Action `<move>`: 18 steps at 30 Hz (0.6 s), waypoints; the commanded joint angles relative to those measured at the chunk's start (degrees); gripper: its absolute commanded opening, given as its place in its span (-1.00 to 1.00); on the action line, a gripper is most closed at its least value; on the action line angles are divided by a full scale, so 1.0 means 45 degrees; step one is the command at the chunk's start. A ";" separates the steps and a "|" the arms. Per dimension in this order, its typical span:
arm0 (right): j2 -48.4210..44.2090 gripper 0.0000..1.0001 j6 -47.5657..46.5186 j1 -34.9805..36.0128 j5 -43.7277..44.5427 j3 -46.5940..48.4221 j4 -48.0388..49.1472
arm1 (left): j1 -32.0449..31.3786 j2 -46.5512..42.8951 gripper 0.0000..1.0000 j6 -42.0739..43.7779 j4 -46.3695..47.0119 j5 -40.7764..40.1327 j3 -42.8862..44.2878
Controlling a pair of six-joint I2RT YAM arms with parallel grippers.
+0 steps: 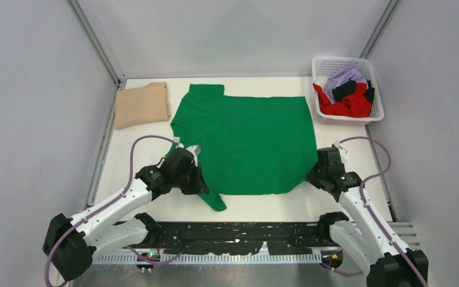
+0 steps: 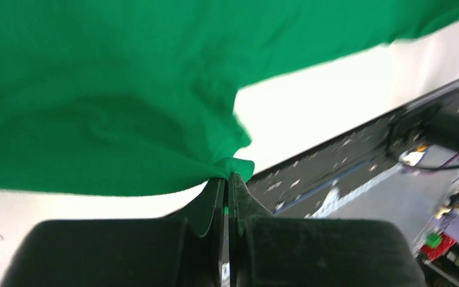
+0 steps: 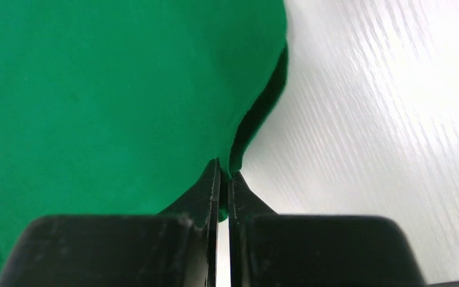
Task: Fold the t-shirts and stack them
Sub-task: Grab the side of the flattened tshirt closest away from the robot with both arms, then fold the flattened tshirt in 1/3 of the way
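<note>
The bright green t-shirt (image 1: 248, 143) lies spread flat in the middle of the table, one sleeve pointing to the back left and the other to the near left. My left gripper (image 1: 198, 179) is shut on the shirt's near left edge by the sleeve; the wrist view shows cloth (image 2: 107, 95) pinched at the fingertips (image 2: 229, 177). My right gripper (image 1: 312, 174) is shut on the shirt's near right corner; its wrist view shows the green hem (image 3: 125, 89) caught between the tips (image 3: 224, 173). A folded tan t-shirt (image 1: 142, 105) lies at the back left. Red (image 1: 345, 106), lilac (image 1: 342, 79) and black (image 1: 346, 89) shirts fill the basket.
The white lattice basket (image 1: 375, 89) stands at the back right corner. Grey walls with metal posts close the table on three sides. A black scuffed beam (image 1: 239, 234) runs along the near edge between the arm bases.
</note>
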 commanded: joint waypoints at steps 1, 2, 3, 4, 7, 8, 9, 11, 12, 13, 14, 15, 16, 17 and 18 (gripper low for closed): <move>0.1079 -0.90 -0.0414 -0.0046 -0.0038 0.1412 0.1539 | 0.1591 0.1346 -1.00 0.1209 0.1843 0.0684 0.1877; 0.1449 -0.90 -0.0417 -0.0040 -0.0032 0.1695 0.1664 | 0.2008 0.1643 -1.00 0.1186 0.2006 0.0748 0.2113; 0.1627 -0.90 -0.0411 -0.0026 0.0050 0.1843 0.1856 | 0.2500 0.1988 -1.00 0.1156 0.2072 0.0729 0.2416; 0.2035 -0.90 -0.0470 -0.0030 0.0109 0.2203 0.1939 | 0.2874 0.2329 -1.00 0.1154 0.2098 0.0788 0.2751; 0.2928 -0.89 -0.0684 -0.0074 0.0447 0.3021 0.2125 | 0.3845 0.3346 -1.00 0.1324 0.2010 0.1037 0.3769; 0.3332 -0.89 -0.0792 -0.0113 0.0551 0.3415 0.2152 | 0.4094 0.3678 -1.00 0.1403 0.1929 0.1019 0.4139; 0.3536 -0.89 -0.0843 -0.0142 0.0604 0.3611 0.2187 | 0.4325 0.3963 -1.00 0.1498 0.1830 0.1061 0.4466; 0.4093 -0.89 -0.1007 -0.0260 0.0809 0.4122 0.2220 | 0.4748 0.4562 -1.00 0.1646 0.1714 0.1082 0.5117; 0.4414 -0.90 -0.1103 -0.0379 0.0880 0.4438 0.2239 | 0.4971 0.4728 -1.00 0.1675 0.1658 0.1088 0.5387; 0.4575 -0.90 -0.1125 -0.0441 0.0915 0.4562 0.2234 | 0.5165 0.4990 -1.00 0.1725 0.1648 0.1079 0.5633; 0.4881 -0.90 -0.1205 -0.0551 0.0921 0.4816 0.2276 | 0.5328 0.5219 -1.00 0.1772 0.1644 0.1066 0.5876; 0.5023 -0.90 -0.1245 -0.0625 0.0896 0.4927 0.2306 | 0.5503 0.5408 -1.00 0.1803 0.1622 0.1035 0.6145; 0.5306 -0.89 -0.1279 -0.0768 0.0878 0.5137 0.2397 | 0.5617 0.5662 -1.00 0.1880 0.1607 0.1021 0.6413; 0.5451 -0.90 -0.1292 -0.0831 0.0855 0.5224 0.2474 | 0.5736 0.5886 -1.00 0.1985 0.1571 0.1027 0.6703; 0.5706 -0.90 -0.1315 -0.0961 0.0789 0.5377 0.2615 | 0.5830 0.6122 -1.00 0.2076 0.1527 0.0999 0.6979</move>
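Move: Both hands already hold the green shirt's near side. From the left hand, the shirt's far edge lies about 54 cm straight ahead and 8 cm below, with the tan cloth some 50 cm ahead and 29 cm left. From the right hand, the shirt's far edge is roughly 45 cm straight ahead and 5 cm below, and the basket about 44 cm ahead and 20 cm right, near hand height. Keeping their pinch, both hands carry the near side forward towards the far edge, left 19 cm, right 10, rising. ##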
